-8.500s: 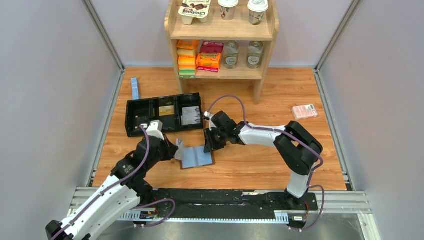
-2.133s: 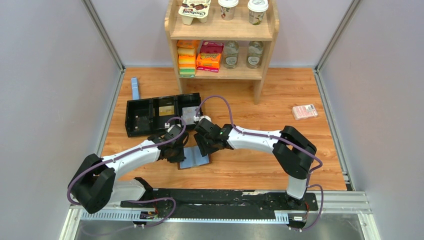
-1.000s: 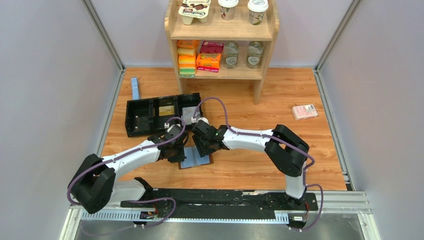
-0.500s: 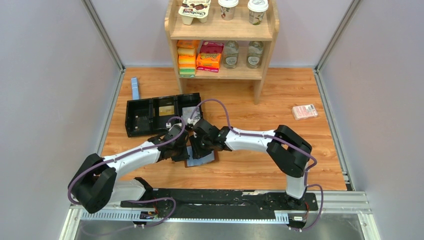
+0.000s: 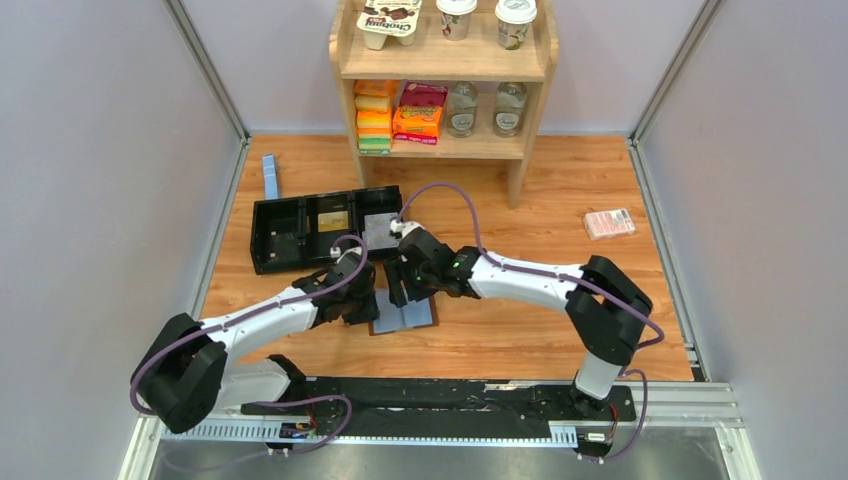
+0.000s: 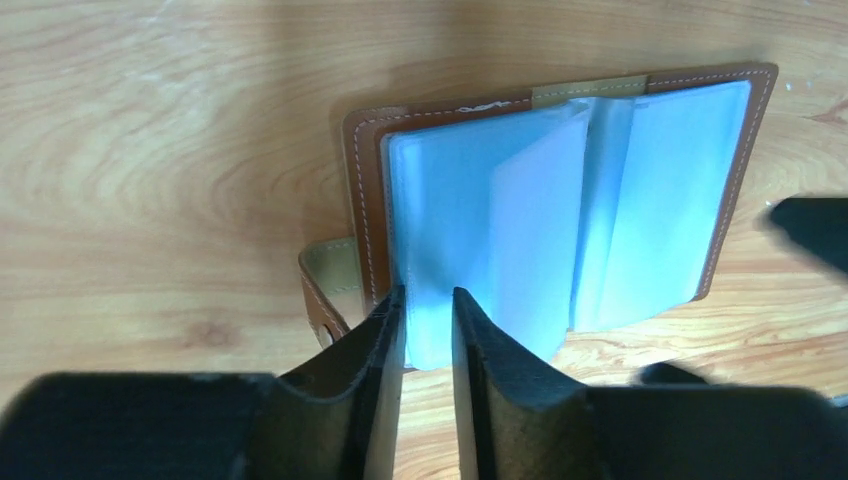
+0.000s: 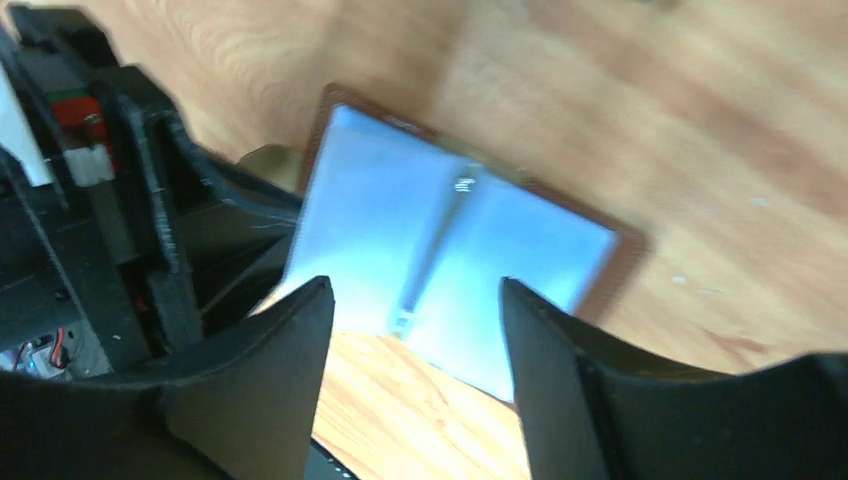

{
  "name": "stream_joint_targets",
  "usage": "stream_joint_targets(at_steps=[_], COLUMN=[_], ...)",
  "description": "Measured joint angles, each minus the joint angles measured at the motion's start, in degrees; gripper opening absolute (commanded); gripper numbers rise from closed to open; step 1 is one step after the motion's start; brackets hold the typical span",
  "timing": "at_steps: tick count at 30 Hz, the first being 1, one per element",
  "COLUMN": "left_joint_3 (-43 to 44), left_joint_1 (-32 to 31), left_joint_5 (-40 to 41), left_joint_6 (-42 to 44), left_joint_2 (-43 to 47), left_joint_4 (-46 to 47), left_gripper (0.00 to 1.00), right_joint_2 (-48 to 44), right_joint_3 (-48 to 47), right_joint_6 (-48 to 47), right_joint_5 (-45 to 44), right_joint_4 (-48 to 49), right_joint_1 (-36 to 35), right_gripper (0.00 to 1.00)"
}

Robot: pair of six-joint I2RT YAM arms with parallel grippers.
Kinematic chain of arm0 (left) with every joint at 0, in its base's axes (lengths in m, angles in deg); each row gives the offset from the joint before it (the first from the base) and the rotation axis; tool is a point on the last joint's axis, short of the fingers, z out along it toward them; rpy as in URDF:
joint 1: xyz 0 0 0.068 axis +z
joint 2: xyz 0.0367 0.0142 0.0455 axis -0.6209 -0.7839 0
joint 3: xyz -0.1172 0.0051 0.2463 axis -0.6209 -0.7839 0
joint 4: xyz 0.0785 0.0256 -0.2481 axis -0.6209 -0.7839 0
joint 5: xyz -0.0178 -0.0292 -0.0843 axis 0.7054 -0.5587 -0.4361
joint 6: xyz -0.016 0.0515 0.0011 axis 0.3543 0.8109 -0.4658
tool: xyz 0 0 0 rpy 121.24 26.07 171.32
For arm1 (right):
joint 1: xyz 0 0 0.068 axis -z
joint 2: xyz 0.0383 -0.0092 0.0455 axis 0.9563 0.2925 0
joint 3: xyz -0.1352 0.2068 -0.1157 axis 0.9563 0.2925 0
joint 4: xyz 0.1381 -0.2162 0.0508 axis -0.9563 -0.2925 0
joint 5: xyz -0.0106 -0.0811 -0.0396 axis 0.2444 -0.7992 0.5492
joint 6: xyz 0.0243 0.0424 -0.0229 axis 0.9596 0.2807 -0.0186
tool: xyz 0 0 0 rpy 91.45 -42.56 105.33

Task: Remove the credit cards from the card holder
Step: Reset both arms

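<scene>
The card holder [image 5: 410, 317] lies open on the wooden table, brown outside with pale blue sleeves inside. In the left wrist view, the card holder [image 6: 650, 200] has a middle sleeve standing up. My left gripper [image 6: 427, 292] is at its left half with the jaws almost together and the sleeve's near edge between them; it also shows from above [image 5: 372, 300]. My right gripper [image 7: 415, 285] is open above the holder's far edge [image 5: 398, 290], holding nothing. No credit card shows plainly in the holder. A pale silvery card [image 5: 379, 229] lies in the tray's right compartment.
The long black tray [image 5: 270, 240] sits just behind the grippers, with a gold-toned item [image 5: 333, 220] in its middle compartment. A wooden shelf [image 5: 445, 60] with packets and cups stands at the back. A blue strip [image 5: 269, 176] lies back left and a pink-red packet [image 5: 609, 223] lies far right.
The holder has slid a little to the right and turned squarer. My right arm's elbow has swung right and its gripper has drawn back. The left gripper stays at the holder's left half.
</scene>
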Motion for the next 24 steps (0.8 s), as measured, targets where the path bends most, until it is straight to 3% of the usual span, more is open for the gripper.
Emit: stream_joint_targets(at_steps=[5, 9, 12, 17, 24], left_joint_3=[0.37, 2.62, 5.27, 10.58, 15.67], left_joint_1=[0.26, 3.56, 6.56, 7.91, 7.96], left_joint_5=[4.35, 8.76, 14.34, 27.30, 44.39], left_joint_6=[1.07, 2.64, 4.44, 8.50, 17.14], left_joint_2=[6.27, 15.89, 23.82, 35.34, 54.53], left_joint_4=[-5.90, -11.69, -16.24, -24.26, -30.56], left_gripper=[0.55, 0.73, 0.82, 0.84, 0.84], right_joint_2=[-5.90, -12.46, -18.64, -31.78, -50.97], right_joint_3=[2.10, 6.05, 8.52, 10.64, 10.95], right_joint_6=[-0.26, -0.35, -0.55, -1.40, -4.57], right_joint_5=[-5.33, -9.31, -13.68, -23.39, -38.03], right_joint_4=[-1.40, -3.37, -5.79, -10.51, -14.58], right_joint_1=[4.79, 13.44, 19.93, 27.56, 28.96], right_gripper=[0.84, 1.00, 1.00, 1.00, 1.00])
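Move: The opened card holder lies almost under both empty hands: from the left hand its middle is about 6 cm to the right, 1 cm ahead and 1 cm below. From the right hand it is some 3 cm back, 2 cm to the right and 6 cm below. The black tray is about 18 cm ahead and 10 cm left of the left hand; the pink-and-white box sits roughly 44 cm right and 14 cm ahead of the right hand. Both empty hands clear away from the open card holder at once: the right sweeps some 32 cm right while rising about 20 cm, first swinging forward and then easing back slightly, towards the pink-and-white box's side, its fingers opening fully as it turns clockwise and tips up. The left goes up and left by about as much each way, over 20 cm, with a small bulge forward before drawing back, opening wide, tilting its fingers up from the table and turning counter-clockwise. ##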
